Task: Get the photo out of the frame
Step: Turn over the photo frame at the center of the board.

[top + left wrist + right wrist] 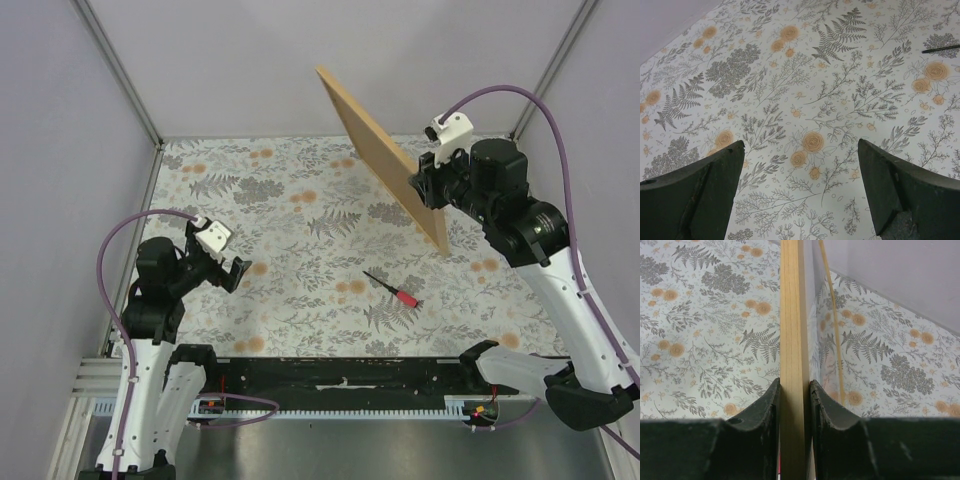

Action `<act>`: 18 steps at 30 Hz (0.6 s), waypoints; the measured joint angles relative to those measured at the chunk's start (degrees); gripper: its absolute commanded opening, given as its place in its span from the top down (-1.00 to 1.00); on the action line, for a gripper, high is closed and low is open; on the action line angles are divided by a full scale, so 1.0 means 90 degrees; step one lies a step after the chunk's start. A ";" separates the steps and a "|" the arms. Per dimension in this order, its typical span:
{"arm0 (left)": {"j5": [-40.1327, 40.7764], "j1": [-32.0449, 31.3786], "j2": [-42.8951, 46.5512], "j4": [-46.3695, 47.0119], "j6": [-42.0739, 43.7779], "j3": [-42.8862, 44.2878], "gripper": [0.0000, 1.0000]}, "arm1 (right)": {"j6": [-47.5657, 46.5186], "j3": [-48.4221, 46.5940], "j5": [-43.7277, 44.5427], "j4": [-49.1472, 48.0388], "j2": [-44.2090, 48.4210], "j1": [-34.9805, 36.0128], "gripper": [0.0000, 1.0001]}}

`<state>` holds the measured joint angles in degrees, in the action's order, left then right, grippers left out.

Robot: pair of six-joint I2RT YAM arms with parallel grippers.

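Note:
The frame point(380, 150) hangs tilted in the air over the back right of the table, its brown back board facing the top camera. My right gripper point(425, 190) is shut on its lower right edge. In the right wrist view the light-tan wooden edge point(792, 315) runs straight up between the two black fingers point(765, 410), which press on both of its faces. The photo is hidden from every view. My left gripper point(222, 272) hovers open over the left of the table, with only the floral cloth between its fingers point(715, 180).
A small screwdriver with a red handle point(393, 289) lies on the floral cloth point(300, 230) right of centre; its dark shaft point(940, 49) shows in the left wrist view. Pale walls and metal posts point(120, 70) enclose the table.

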<state>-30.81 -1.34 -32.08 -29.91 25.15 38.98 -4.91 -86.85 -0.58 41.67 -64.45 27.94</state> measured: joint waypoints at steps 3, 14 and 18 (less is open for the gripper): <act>-0.0046 0.0005 0.0000 -0.0005 0.0000 0.0000 -0.99 | 0.0061 -0.0068 0.0107 0.0007 -0.0027 0.0000 1.00; -0.0119 0.0029 0.0036 -0.0005 0.0000 0.0000 -0.99 | 0.0243 -0.0075 0.0971 -0.0243 0.0141 -0.0155 1.00; -0.0143 0.0041 0.0058 -0.0007 0.0000 0.0000 -0.99 | 0.0350 0.0032 0.1103 -0.0386 0.0233 -0.0449 1.00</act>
<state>-32.10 -0.97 -31.55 -29.98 25.15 38.98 -1.76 -86.56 9.34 38.20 -62.35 23.90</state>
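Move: The photo frame is already held by its upper edge in the right hand, its middle some 8 cm ahead, 6 cm left and 10 cm below. The board's centre, where it is to be turned over, lies about 10 cm to that hand's left, level with it, and some 37 cm below. The screwdriver lies roughly 9 cm back and 1 cm left, equally low. From the left hand the board's centre is about 6 cm ahead, 17 cm right, 21 cm below. The photo frame, still pinched by its edge high over the board, is carried about 5 cm to the right by the right hand, away from the board's centre, rising some 2.5 cm and edging slightly forward. The wrist turns about 15 degrees clockwise, gathering speed, swinging the gripped edge from forward-left towards straight ahead while the fingers keep their hold. ##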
